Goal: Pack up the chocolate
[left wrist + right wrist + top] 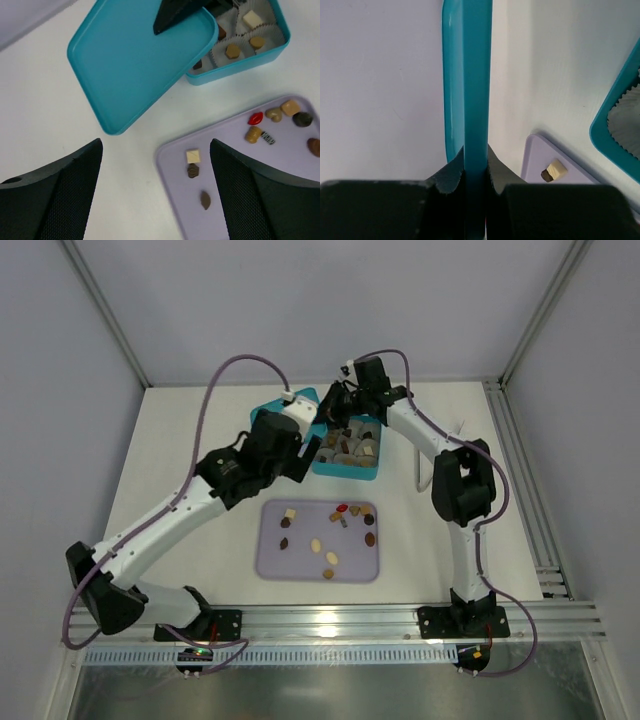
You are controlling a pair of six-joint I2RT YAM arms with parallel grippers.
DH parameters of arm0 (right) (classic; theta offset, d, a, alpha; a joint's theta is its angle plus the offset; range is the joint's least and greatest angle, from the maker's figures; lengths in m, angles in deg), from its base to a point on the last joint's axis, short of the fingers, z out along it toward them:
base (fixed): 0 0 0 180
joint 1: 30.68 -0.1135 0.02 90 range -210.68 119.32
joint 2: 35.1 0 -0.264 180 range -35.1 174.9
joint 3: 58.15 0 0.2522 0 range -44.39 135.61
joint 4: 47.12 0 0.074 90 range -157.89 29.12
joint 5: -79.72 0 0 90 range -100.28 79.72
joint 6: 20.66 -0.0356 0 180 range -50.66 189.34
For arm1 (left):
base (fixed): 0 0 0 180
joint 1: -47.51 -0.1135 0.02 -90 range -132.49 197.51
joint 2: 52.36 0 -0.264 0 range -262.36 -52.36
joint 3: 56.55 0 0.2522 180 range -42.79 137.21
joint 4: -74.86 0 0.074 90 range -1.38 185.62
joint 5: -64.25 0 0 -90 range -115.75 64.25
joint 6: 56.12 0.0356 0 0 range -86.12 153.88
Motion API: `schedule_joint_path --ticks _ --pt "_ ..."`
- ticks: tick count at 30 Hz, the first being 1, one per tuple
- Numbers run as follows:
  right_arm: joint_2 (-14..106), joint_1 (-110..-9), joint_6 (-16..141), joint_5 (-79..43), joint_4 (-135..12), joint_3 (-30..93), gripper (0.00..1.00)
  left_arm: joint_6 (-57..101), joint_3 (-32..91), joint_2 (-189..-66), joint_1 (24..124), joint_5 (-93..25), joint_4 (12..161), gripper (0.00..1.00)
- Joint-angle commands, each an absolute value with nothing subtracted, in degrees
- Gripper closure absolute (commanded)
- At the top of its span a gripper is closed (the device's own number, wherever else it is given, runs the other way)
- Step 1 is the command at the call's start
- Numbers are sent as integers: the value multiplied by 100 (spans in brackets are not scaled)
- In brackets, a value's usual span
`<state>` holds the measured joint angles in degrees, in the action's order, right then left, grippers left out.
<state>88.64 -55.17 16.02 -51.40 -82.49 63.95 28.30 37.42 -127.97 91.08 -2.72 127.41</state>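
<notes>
Several pieces of chocolate (316, 545) lie loose on the lilac tray (300, 565), among them a cream square (193, 156) and a red one (255, 118). More chocolate (233, 51) sits in the paper cups of the teal box (240, 70). My right gripper (476, 165) is shut on the edge of the teal lid (135, 60), which it holds tilted in the air to the box's left. My left gripper (156, 200) hangs open and empty over the table at the tray's left edge, just in front of the lid.
The teal box (345, 474) stands behind the tray, with the lid (305, 400) to its left. Both arms crowd the space over the box and lid. A metal rail (540, 500) runs along the table's right side.
</notes>
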Motion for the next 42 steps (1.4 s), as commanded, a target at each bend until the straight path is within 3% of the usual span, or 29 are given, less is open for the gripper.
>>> schedule_joint_path --ticks 1,12,21,30,34,37,39,40,42 --pt "8267 -5556 1652 -5299 -8435 6548 96 3739 3561 -13320 9671 1362 12475 14" --pt "8030 -5512 1704 -5440 -8690 6355 96 5328 3509 -14306 10103 2426 11420 18" --pt "7819 -5485 1748 -5554 -8681 6091 96 6402 3262 -14877 10103 2883 10252 31" --pt "7678 -5450 1871 -5589 -8734 5915 96 6947 3201 -15168 9998 3226 9461 57" --pt "7626 -5424 1898 -5598 -8699 5810 96 7150 3166 -15212 9963 3287 9145 88" --pt "7564 -5397 1889 -5598 -8620 5687 95 7282 3183 -15247 9954 3288 9056 100" --pt "7538 -5380 1915 -5615 -8585 5651 82 7370 3183 -15256 9954 3270 9029 100" --pt "7485 -5362 1915 -5615 -8524 5643 60 7370 3183 -15247 9954 3261 9021 100" --pt "7415 -5266 1898 -5607 -8410 5564 42 7326 3227 -15194 9963 3217 9029 100"
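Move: Out in front of the empty, open left hand hangs the teal lid, its middle about 14 cm ahead, neither left nor right, and 10 cm lower; its near edge faces this hand. The box stands some 17 cm ahead, 18 cm right and 25 cm down, the lilac tray roughly 6 cm back, 10 cm right and 27 cm down. The right hand already pinches the lid, whose middle lies about 6 cm to its left, level fore and aft, 1 cm lower; the box is 3 cm farther out, 13 cm right and 17 cm below. Dipping some 7 cm while rolling about 50 degrees, left side rising, the left hand then reaches about 7 cm forward and slightly right to the lid's near edge, and closes its wide-open fingers until they pinch it. The right hand meanwhile brings the lid back and a little up and right, roughly 5 cm in all, and at the very end opens partway to let go. ##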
